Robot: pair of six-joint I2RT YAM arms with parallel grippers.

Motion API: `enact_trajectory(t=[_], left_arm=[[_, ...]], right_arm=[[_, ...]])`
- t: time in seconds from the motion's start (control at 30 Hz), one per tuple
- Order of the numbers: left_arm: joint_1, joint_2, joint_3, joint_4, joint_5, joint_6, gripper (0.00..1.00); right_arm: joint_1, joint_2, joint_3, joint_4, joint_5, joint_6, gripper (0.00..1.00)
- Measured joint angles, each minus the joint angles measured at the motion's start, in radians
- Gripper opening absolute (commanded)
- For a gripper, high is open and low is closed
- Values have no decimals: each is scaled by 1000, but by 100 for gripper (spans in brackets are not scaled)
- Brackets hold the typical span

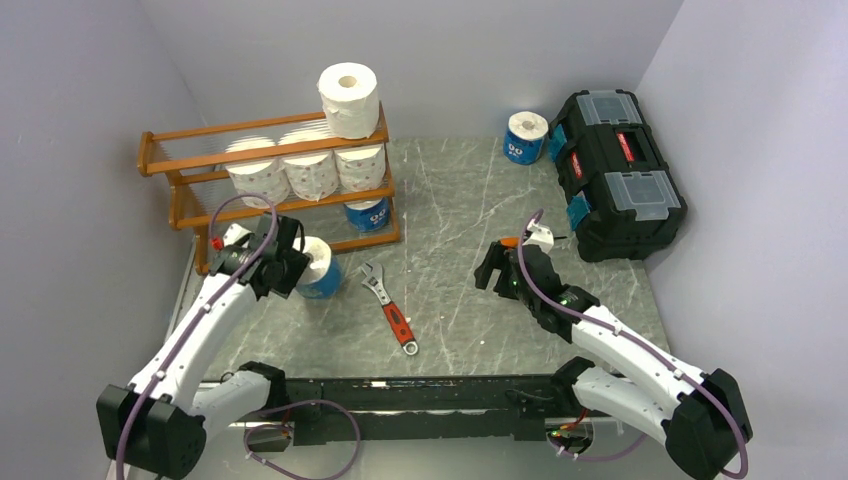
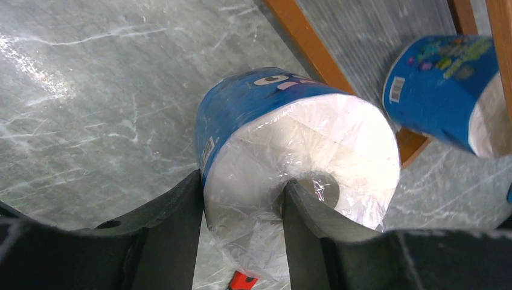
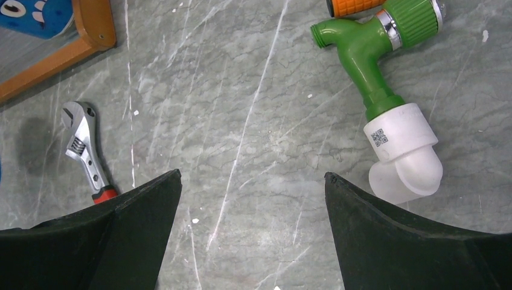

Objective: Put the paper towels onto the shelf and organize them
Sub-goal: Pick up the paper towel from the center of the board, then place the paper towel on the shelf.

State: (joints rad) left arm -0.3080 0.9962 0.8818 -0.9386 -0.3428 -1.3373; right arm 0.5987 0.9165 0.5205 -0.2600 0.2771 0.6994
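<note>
My left gripper [image 1: 290, 262] is shut on a blue-wrapped paper towel roll [image 1: 320, 268], just in front of the shelf [image 1: 270, 150]. In the left wrist view one finger presses the wrapper's outside and the other sits in the core of the roll [image 2: 290, 133], with the gripper [image 2: 243, 181] pinching its wall. The shelf holds three printed rolls [image 1: 310, 168] on the middle tier, a white roll [image 1: 349, 98] on top and a blue roll [image 1: 368, 214] at the bottom. Another blue roll [image 1: 526, 137] stands at the back. My right gripper [image 1: 500, 270] [image 3: 252, 174] hangs open over bare table.
An adjustable wrench [image 1: 388, 305] [image 3: 84, 148] with a red handle lies mid-table. A green tap fitting [image 3: 374, 66] with a white elbow lies beside my right gripper. A black toolbox [image 1: 615, 170] stands at the back right. In the left wrist view the shelf's lower rail [image 2: 308, 42] and the bottom-tier roll [image 2: 444, 90] are close.
</note>
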Motion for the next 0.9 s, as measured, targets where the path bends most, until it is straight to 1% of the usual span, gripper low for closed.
enact_trajectory(t=[0.23,0.4,0.7,0.9], left_arm=[[67,145,58,14,9,-19,0],[79,188,64,29,16,-35,0],[92,253,167,52,15,-41,0],[94,310,185,89,15,-45,0]], right_arm=[[0,0,-19,1,-19,1,90],[0,0,-23,5,-29,1,90],[0,21,-23,23,-40,1,90],[0,39,-25,27,-47,1,90]])
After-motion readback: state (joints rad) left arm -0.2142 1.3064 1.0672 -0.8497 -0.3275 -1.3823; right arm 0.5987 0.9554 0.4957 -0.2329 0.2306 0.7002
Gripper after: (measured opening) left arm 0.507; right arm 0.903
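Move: The left hand already holds a wrapped blue paper towel by its wall. The free spot on the shelf's bottom board lies about 15 cm ahead, 3 cm right and 8 cm below. The blue roll already shelved stands some 17 cm ahead and 14 cm right; the adjustable wrench lies roughly 7 cm back and 18 cm right, 12 cm below. From the idle right hand, the free spot is about 16 cm ahead, 37 cm left and 5 cm lower. Forward, about 7 cm, the left hand carries the paper towel in towards the bottom board, dipping about 2 cm at first, then rising back to its starting height. It turns some 5 to 10 degrees counter-clockwise and keeps its pinch, one finger in the core and the other outside. ##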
